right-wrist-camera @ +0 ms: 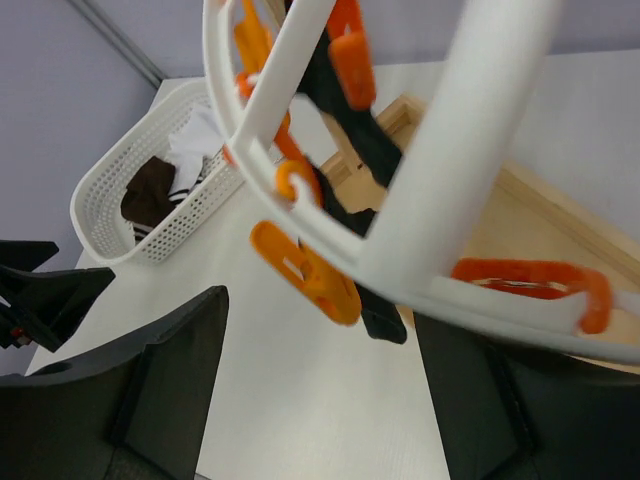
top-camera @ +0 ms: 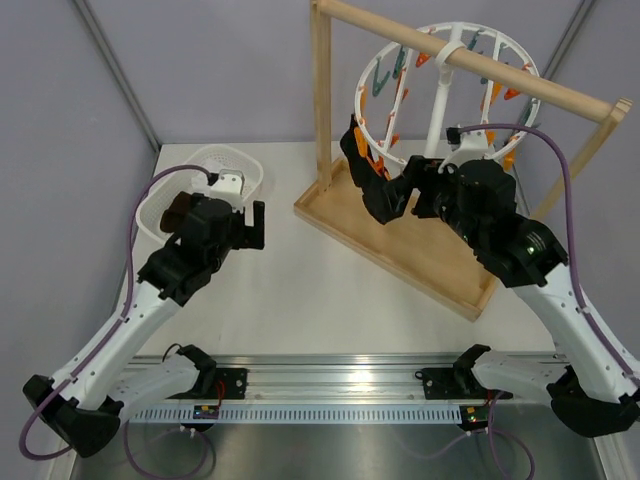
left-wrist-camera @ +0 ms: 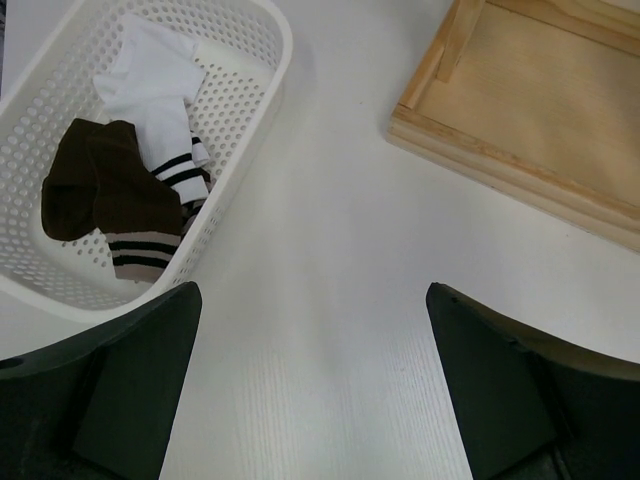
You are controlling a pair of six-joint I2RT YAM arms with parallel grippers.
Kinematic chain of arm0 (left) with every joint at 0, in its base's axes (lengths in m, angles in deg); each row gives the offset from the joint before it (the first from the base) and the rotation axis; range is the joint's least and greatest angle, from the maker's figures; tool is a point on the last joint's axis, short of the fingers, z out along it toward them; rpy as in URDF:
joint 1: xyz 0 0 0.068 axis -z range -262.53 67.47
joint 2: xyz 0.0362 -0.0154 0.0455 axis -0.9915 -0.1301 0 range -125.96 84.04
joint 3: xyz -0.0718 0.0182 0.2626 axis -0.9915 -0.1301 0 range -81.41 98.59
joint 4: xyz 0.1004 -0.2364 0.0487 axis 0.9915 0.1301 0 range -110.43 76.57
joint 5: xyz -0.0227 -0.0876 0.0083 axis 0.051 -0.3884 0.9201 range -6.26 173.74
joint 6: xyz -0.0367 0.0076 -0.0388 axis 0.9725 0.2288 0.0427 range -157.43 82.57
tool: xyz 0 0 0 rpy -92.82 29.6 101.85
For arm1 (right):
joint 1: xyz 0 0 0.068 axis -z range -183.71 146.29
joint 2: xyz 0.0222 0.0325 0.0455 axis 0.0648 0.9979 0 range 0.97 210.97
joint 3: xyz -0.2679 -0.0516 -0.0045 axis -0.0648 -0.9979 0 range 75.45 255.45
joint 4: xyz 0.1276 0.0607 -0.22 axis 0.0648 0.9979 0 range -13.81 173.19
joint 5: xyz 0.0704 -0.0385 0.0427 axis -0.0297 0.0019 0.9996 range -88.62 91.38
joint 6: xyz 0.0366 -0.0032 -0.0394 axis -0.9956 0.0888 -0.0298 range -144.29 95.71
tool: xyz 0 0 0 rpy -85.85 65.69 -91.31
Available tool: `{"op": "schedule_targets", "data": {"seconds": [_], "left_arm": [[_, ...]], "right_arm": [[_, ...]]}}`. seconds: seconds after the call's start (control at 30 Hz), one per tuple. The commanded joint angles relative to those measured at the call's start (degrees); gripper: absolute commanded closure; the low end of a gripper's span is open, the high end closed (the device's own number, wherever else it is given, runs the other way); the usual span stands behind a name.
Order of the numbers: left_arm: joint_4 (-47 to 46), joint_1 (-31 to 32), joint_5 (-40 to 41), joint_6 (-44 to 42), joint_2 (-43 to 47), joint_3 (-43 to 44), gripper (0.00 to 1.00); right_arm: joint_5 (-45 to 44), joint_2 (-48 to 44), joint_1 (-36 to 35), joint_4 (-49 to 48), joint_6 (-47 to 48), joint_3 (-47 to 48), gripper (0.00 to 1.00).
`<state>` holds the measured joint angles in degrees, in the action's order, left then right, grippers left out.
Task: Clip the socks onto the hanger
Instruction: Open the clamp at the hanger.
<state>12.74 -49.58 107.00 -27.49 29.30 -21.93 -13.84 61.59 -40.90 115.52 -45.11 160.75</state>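
Note:
The white ring hanger [top-camera: 437, 105] hangs from a wooden rod with orange and teal clips. A black sock [right-wrist-camera: 372, 150] hangs clipped at its left rim [top-camera: 352, 140]. My right gripper [right-wrist-camera: 320, 350] is open just under the ring [right-wrist-camera: 300, 45]. An orange clip [right-wrist-camera: 305, 275] dangles between its fingers [right-wrist-camera: 170, 370], touching neither. More socks lie in the white basket [left-wrist-camera: 250, 60]: a dark brown sock [left-wrist-camera: 95, 190] and a white one with black stripes [left-wrist-camera: 160, 100]. My left gripper [left-wrist-camera: 315, 340] is open and holds nothing, high over the table to the right of the basket [top-camera: 240, 165].
The wooden frame stand [top-camera: 400, 250] fills the back right, its tray-like base [left-wrist-camera: 530, 110] lying ahead of my left gripper to the right. Its upright post [top-camera: 321, 100] stands just left of the hanger. Grey walls close in the table.

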Motion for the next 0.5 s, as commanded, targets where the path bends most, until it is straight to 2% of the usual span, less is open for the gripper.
{"op": "schedule_targets", "data": {"seconds": [0.0, 0.23, 0.47], "left_arm": [[-3.5, -0.3, 2.0, -1.1, 2.6, -0.6, 0.01], [-4.3, -0.4, 3.2, -1.9, 4.7, -1.6, 0.01], [-4.4, -0.5, 3.5, -1.9, 5.1, -1.7, 0.01]], "right_arm": [[5.5, 4.2, -0.3, -9.0, 0.1, 2.8, 0.19], [11.0, 10.3, -0.4, -15.1, -1.9, 3.6, 0.21], [11.6, 12.4, -2.7, -17.7, -1.8, 5.4, 0.21]]}}
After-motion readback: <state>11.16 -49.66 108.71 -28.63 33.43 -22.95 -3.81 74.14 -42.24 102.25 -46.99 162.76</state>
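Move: The orange clamp on the hanger's near-left rim sits about 6 cm ahead of the right hand, 6 cm to its left and 3 cm above it. The black sock hanging there is some 6 cm ahead and 7 cm left of the hand, a few centimetres lower. The hanger's thick white bar meets the rim about 7 cm ahead and 1 cm right, 3 cm up. From the left hand the clamp lies roughly 6 cm ahead, 26 cm right and 16 cm higher. The open right hand sweeps about 8 cm left and 4 cm forward past the orange clamp, turning 10 degrees counter-clockwise. ##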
